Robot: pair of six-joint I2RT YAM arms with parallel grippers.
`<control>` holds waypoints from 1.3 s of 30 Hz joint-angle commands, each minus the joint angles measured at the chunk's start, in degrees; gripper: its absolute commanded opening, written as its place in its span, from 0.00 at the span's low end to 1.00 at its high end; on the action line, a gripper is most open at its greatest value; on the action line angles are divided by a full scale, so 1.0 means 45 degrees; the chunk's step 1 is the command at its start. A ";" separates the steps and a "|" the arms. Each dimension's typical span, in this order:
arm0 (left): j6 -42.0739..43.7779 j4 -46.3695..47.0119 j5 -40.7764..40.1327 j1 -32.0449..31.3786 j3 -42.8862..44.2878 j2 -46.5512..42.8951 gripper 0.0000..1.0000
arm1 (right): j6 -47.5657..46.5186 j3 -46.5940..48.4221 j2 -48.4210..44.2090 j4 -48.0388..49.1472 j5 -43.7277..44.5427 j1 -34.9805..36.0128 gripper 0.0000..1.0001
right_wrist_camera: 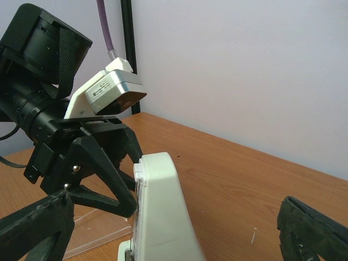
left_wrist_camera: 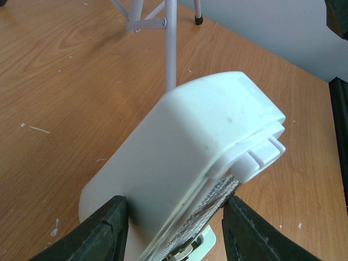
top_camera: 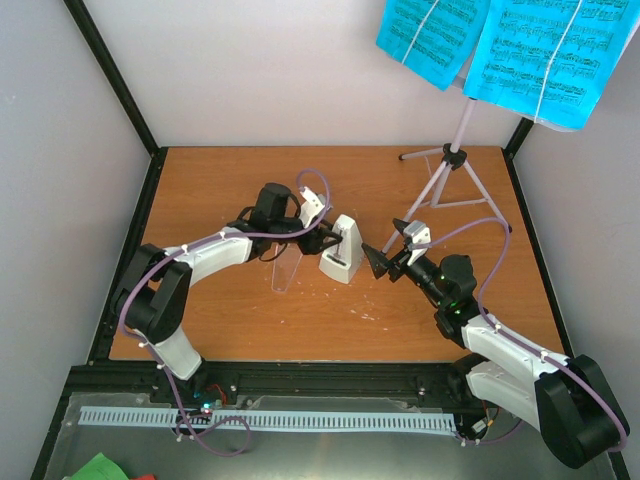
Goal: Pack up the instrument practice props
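The white metronome point(top_camera: 342, 250) stands upright mid-table, its cover off. My left gripper point(top_camera: 325, 238) comes at it from the left and is part open at the metronome's scale face. The clear cover point(top_camera: 284, 270) lies on the table beside it, to the left. My right gripper point(top_camera: 378, 260) hangs open just right of the metronome point(right_wrist_camera: 160, 217), which shows between its spread fingers point(right_wrist_camera: 32, 228). The lilac music stand point(top_camera: 455, 170) stands at the back right, holding cyan sheet-music pages point(top_camera: 500, 45).
The stand's tripod legs point(left_wrist_camera: 171, 43) spread over the wooden table point(top_camera: 230, 320) behind the metronome. Black frame posts point(top_camera: 120, 80) rise at the back corners, with white walls close behind. A cable rail point(top_camera: 270, 420) runs along the near edge by the arm bases.
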 commanded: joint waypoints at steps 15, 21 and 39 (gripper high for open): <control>-0.0372 0.0109 0.0322 -0.0617 -0.0439 -0.0854 0.64 | 0.0297 -0.0093 -0.0351 0.0268 0.0221 -0.0065 1.00; -0.2883 0.1267 -0.0352 -0.0621 -0.2032 -0.2588 0.81 | 0.1521 0.0503 -0.1192 -0.2620 0.0528 -0.0066 1.00; -0.5561 0.4519 0.0574 0.0594 -0.3595 -0.1114 0.96 | 0.7296 0.1189 0.0709 -0.5225 -0.0888 0.0106 0.96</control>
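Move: The left fingers, half shut, are at the face of the metronome, whose middle is some 3 cm to their right, level in reach and about 4 cm lower. The clear cover lies about 10 cm to the left of that hand and 1 cm back, on the table; the music stand's nearest foot is roughly 13 cm to its right and 3 cm ahead. From the right hand the metronome is about 5 cm ahead, 8 cm left and 11 cm below. Draw the left gripper back some 5 cm along the metronome's face, spreading its fingers fully and rising a little as it slips left, then ease it forward and down again in front of the face, still shifting left. Meanwhile lower the wide-open right gripper about 7 cm on its side of the metronome, tipping its fingers steeply downward. ##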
